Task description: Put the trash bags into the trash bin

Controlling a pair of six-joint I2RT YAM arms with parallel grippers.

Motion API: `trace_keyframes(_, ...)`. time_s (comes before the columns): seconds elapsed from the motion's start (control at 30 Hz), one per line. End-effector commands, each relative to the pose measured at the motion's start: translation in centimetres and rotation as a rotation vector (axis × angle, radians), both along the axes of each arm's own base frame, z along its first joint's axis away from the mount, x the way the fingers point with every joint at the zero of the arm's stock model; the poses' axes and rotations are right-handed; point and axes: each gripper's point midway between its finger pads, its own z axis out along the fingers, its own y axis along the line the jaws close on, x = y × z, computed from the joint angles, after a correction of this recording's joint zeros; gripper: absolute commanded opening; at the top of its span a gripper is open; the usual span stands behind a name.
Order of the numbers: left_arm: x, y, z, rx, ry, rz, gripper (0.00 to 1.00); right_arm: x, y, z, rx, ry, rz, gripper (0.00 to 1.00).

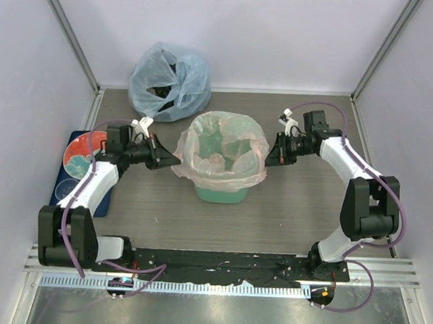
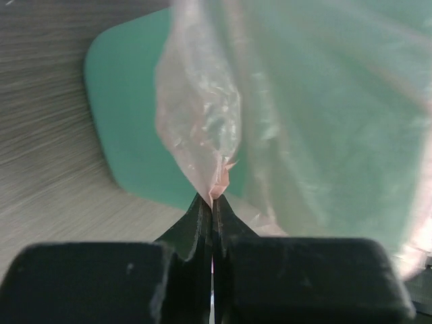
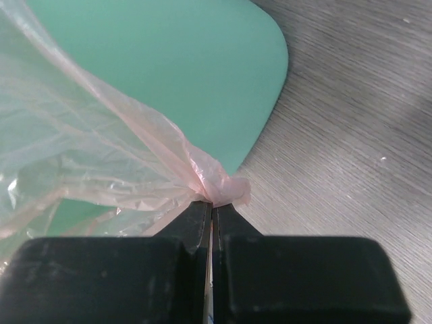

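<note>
The mint-green trash bin (image 1: 219,193) stands mid-table with the pale-pink trash bag (image 1: 221,151) spread open over its mouth and draped down its sides. My left gripper (image 1: 174,160) is shut on the bag's left edge; in the left wrist view the pink film (image 2: 202,121) runs up from the pinch at the gripper (image 2: 212,200), with the bin (image 2: 128,121) behind. On the other side my right gripper (image 1: 266,159) is shut on the right edge, where the bag (image 3: 101,162) bunches at the gripper (image 3: 213,204) beside the bin (image 3: 175,61).
A bulging pale-blue plastic bag (image 1: 170,81) sits at the back, left of centre. A blue board with a red-and-teal plate (image 1: 79,158) lies at the left under my left arm. White walls close in the sides and back.
</note>
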Motion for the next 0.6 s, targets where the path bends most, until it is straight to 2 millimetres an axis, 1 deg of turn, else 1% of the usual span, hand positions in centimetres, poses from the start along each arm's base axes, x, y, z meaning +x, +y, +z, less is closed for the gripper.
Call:
trace_keyframes(0.0,-0.3,1.1,-5.8,0.134,0.043,-0.024,0.00,1.4,0.1,-1.5,-0.007,-0.056,-0.023,0.01)
trace_keyframes(0.03,-0.2,1.5,-6.9,0.166,0.052,-0.015,0.00,1.3,0.0,-2.7,-0.017,-0.047,-0.029,0.01)
trace_keyframes(0.07,-0.1,1.7,-8.1,0.184,0.070,-0.013,0.00,1.4,-0.2,-3.2,-0.025,-0.048,-0.036,0.01)
trace_keyframes(0.1,0.2,2.0,-8.9,0.202,0.078,-0.002,0.00,1.4,-0.3,-3.8,-0.035,-0.044,-0.038,0.01)
trace_keyframes(0.13,0.2,2.2,-9.7,0.219,0.091,0.004,0.00,1.5,-0.6,-5.1,-0.060,-0.030,-0.052,0.01)
trace_keyframes(0.17,0.4,2.3,-10.8,0.229,0.119,0.004,0.00,1.4,-0.7,-5.8,-0.071,-0.023,-0.051,0.01)
trace_keyframes(0.23,1.0,2.9,-12.0,0.269,0.141,0.031,0.00,1.8,-1.5,-7.7,-0.126,-0.011,-0.069,0.01)
trace_keyframes(0.27,1.0,3.3,-12.9,0.284,0.168,0.039,0.00,1.9,-1.8,-8.5,-0.148,-0.006,-0.073,0.01)
trace_keyframes(0.33,1.0,3.9,-14.0,0.312,0.207,0.058,0.00,2.2,-2.8,-10.1,-0.214,-0.003,-0.087,0.01)
trace_keyframes(0.37,1.0,4.3,-14.6,0.338,0.224,0.066,0.00,2.1,-3.0,-11.2,-0.234,0.022,-0.089,0.01)
trace_keyframes(0.4,0.6,4.6,-15.4,0.361,0.252,0.065,0.00,2.2,-3.2,-11.7,-0.250,0.024,-0.086,0.01)
trace_keyframes(0.43,0.9,5.7,-15.7,0.377,0.267,0.099,0.00,2.2,-3.7,-12.3,-0.283,0.031,-0.099,0.01)
trace_keyframes(0.5,0.7,6.5,-16.5,0.422,0.288,0.115,0.00,2.3,-4.2,-12.9,-0.310,0.019,-0.085,0.01)
trace_keyframes(0.53,0.8,6.7,-16.5,0.426,0.287,0.120,0.00,2.2,-4.1,-12.8,-0.307,0.016,-0.076,0.01)
trace_keyframes(0.57,1.0,6.6,-16.3,0.422,0.275,0.114,0.00,2.1,-3.9,-12.3,-0.294,0.004,-0.067,0.01)
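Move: Both hands already pinch the pink bag's edge where it drapes over the trash bin. The bin's middle is about 12 cm to the left hand's right, 4 cm ahead and 8 cm lower; from the right hand it lies some 12 cm left, 1 cm ahead and 3 cm lower. From the left hand, the blue bag stands roughly 25 cm ahead, 5 cm left and 12 cm below, and the red plate 29 cm left, 9 cm ahead and 17 cm below. Straight down on both sides of the bin go the two hands, the left about 16 cm and the right about 12, drawing the bag's pinched edges down outside the rim. As they sink they ease apart, increasingly towards the end, while the fingers tip steeper, the left by some 30 degrees and the right by half that, keeping their grip. ##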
